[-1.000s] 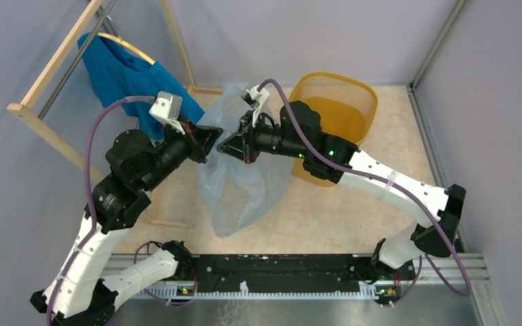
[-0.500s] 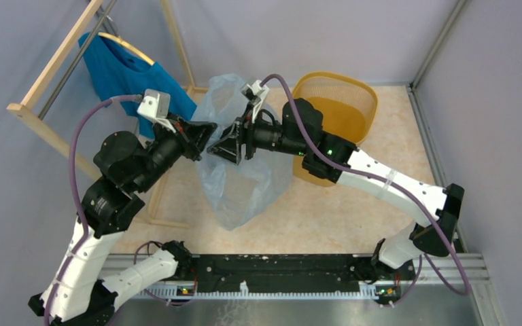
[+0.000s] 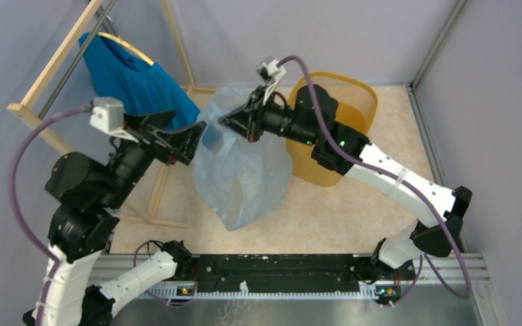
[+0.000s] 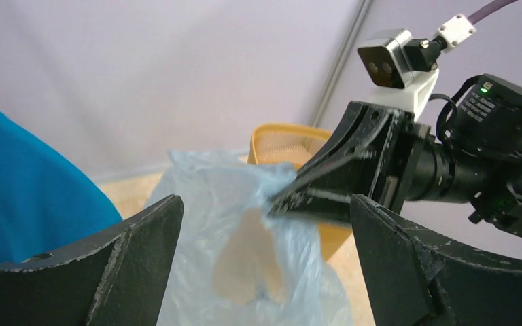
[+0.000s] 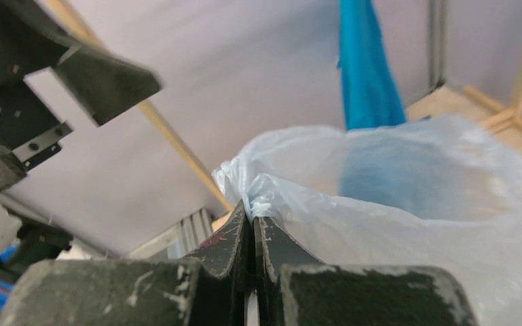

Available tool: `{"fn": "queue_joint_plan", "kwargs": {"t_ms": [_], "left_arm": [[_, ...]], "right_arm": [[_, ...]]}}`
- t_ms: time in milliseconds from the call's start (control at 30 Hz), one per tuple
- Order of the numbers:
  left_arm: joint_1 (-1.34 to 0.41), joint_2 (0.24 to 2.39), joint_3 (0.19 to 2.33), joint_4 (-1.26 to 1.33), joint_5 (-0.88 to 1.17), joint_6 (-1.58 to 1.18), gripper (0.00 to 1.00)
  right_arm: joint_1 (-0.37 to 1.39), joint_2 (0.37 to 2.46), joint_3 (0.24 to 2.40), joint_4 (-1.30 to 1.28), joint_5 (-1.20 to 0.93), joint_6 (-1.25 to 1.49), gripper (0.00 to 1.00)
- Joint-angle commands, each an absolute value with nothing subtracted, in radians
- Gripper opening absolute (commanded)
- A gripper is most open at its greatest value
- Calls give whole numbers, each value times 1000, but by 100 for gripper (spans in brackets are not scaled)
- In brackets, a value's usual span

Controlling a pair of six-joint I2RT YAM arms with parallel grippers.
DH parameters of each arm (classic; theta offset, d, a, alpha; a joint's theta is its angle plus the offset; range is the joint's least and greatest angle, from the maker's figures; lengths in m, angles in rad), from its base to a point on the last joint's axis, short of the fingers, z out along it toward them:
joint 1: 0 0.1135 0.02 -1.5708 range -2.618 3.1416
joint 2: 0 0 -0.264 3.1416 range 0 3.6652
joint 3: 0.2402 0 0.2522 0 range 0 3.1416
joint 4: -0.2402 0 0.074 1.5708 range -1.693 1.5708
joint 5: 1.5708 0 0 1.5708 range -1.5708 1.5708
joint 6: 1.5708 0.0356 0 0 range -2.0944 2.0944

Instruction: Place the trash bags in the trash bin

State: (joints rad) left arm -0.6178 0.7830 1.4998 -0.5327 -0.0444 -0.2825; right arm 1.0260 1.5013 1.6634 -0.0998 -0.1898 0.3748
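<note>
The trash bag [image 3: 245, 173], thin pale blue film, hangs spread open down to the floor in the middle. My right gripper [image 3: 225, 122] is shut on its upper rim; the right wrist view shows film [image 5: 414, 224] pinched at the tips of this gripper [image 5: 253, 210]. My left gripper [image 3: 190, 121] stands wide open just left of the bag, touching nothing. In the left wrist view the bag [image 4: 204, 210] hangs between and beyond the spread fingers of that gripper [image 4: 265, 204]. The yellow-orange mesh trash bin [image 3: 363, 92] stands behind the right arm, its rim [image 4: 282, 139] showing past the bag.
A bright blue T-shirt [image 3: 129, 75] hangs on a wooden rack [image 3: 47, 75] at the back left, close behind my left gripper. Grey walls enclose the pen, with a metal post [image 3: 435, 44] at the back right corner. Beige floor lies right of the bin.
My left gripper opened, let go of the bag and drew back to the left. My right gripper opened briefly, shut again on the bag's rim and rose toward the back.
</note>
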Motion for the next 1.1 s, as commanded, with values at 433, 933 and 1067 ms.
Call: {"fn": "queue_joint_plan", "kwargs": {"t_ms": [433, 933, 1067], "left_arm": [[-617, 759, 1433, -368, -148, -193, 99], [-618, 989, 1516, -293, -88, -170, 99], [-618, 1084, 1546, -248, -122, -180, 99]], "right_arm": [[555, 1376, 2105, -259, -328, 459, 0], [157, 1191, 1793, -392, -521, 657, 0], [104, 1176, 1821, -491, -506, 600, 0]]}}
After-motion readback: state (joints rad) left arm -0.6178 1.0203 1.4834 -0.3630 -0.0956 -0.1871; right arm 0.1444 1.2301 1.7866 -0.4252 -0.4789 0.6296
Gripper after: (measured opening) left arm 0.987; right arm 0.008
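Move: The blue trash bag hangs pinched in the right fingers, its middle about 15 cm below that hand, some 3 cm to its right and 1 cm ahead. The trash bin stands roughly 26 cm right, 12 cm ahead and 30 cm below; the blue shirt hangs about 22 cm left, 14 cm ahead and 12 cm lower. From the empty left hand the bag's middle is some 10 cm right, 3 cm ahead and 20 cm below. The trash bag, still pinched in the closed right fingers, is swept nearly 30 cm right and about 10 cm forward towards the trash bin, rising some 20 cm before sinking about 12 cm while the hand turns some 30 degrees clockwise. The open left hand draws back, left and up a little, then swings forward and right while sinking. ##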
